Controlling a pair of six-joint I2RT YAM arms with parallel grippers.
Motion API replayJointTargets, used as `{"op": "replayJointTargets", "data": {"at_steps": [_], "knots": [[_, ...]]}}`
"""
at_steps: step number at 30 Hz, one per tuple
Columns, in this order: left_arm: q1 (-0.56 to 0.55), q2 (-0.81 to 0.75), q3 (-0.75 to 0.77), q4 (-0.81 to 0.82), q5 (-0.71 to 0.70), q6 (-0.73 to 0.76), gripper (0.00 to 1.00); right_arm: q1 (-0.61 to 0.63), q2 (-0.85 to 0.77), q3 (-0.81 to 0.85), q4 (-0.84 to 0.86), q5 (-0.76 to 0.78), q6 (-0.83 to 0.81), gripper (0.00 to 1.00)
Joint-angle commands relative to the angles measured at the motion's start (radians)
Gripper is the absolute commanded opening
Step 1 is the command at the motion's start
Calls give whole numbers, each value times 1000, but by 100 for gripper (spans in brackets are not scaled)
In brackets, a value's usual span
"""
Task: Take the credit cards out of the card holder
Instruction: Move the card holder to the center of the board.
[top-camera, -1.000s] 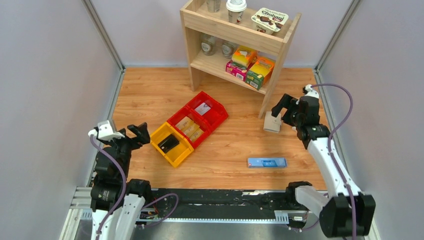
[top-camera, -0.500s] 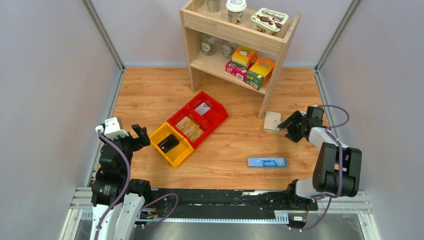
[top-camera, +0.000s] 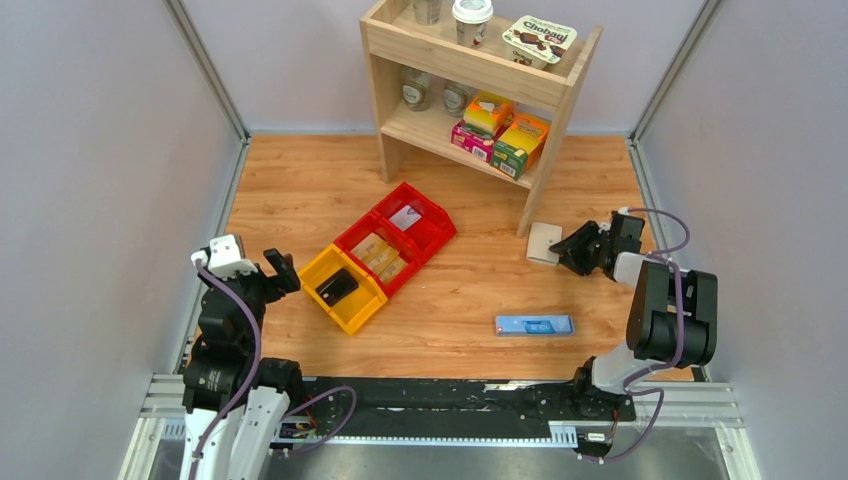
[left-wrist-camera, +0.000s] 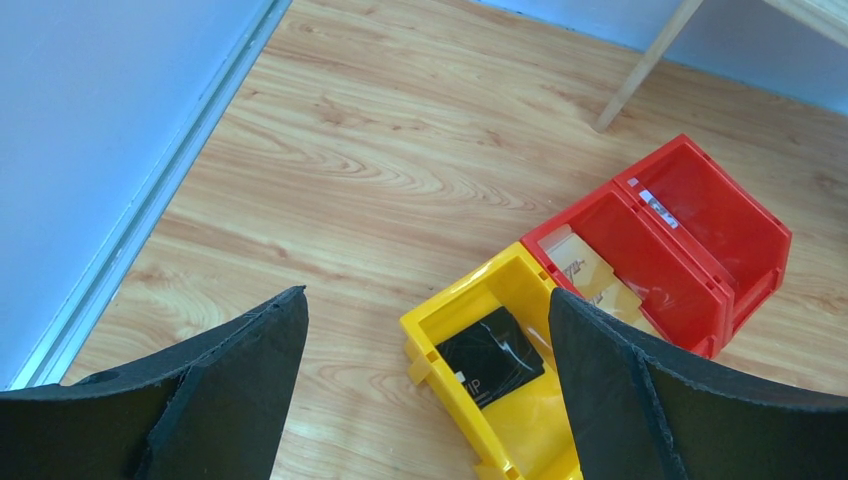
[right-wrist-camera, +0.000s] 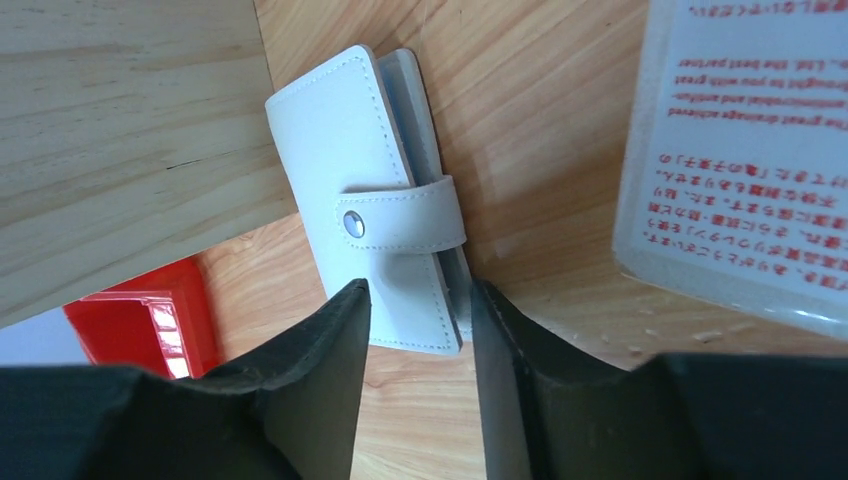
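The cream card holder (top-camera: 545, 243) lies flat on the wood floor by the shelf's leg. Its snap strap is fastened and pale blue lining shows along one edge (right-wrist-camera: 380, 200). No credit cards show in it. My right gripper (top-camera: 565, 247) is low at its right end. The jaws are half narrowed (right-wrist-camera: 418, 300), the holder's near corner just ahead of the fingertips (right-wrist-camera: 355, 300), floor visible between them. My left gripper (top-camera: 280, 268) hangs wide open (left-wrist-camera: 425, 340) left of the yellow bin (left-wrist-camera: 460, 295), holding nothing.
A black card (top-camera: 337, 286) lies in the yellow bin (top-camera: 365, 312); the nearer of two red bins (top-camera: 430, 232) beside it holds tan packets. A long blue box (top-camera: 534, 325) lies near the front. The wooden shelf (top-camera: 470, 60) with groceries stands at the back, its leg (right-wrist-camera: 120, 130) against the holder.
The right arm has dropped from above the card holder to floor level at its right end, and its jaws have narrowed. The left arm shifted slightly and stays open.
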Motion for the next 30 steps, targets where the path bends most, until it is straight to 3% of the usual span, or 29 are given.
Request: {"op": "replayJointTargets", "data": {"at_steps": [1, 10, 30], "knots": [[1, -2, 21, -4, -19, 24, 97, -8, 20, -13, 114, -77, 14, 41], [0, -1, 18, -5, -35, 24, 96, -15, 5, -30, 163, -123, 45, 22], [0, 42, 21, -8, -17, 22, 97, -15, 106, -76, 350, -191, 143, 22]]}}
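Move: The card holder lies flat under my right fingertips, its middle about 3 cm ahead of them, 3 cm to the left and a couple of centimetres lower. The near shelf leg's foot is roughly 9 cm left and 5 cm ahead, the pink-printed box some 10 cm right and 3 cm ahead, and the blue box about 16 cm back and 6 cm left. From my left hand the holder is roughly 55 cm right, 19 cm ahead and 23 cm below. I close my half-open right fingers onto the card holder's right-hand edge, just on the near side of the strap, until they stop with a narrow gap. Meanwhile I work about 2 cm left and 1 cm forward towards the shelf leg, lifting barely a centimetre and sinking again, and roll the hand some 10 degrees, its left side rising. ##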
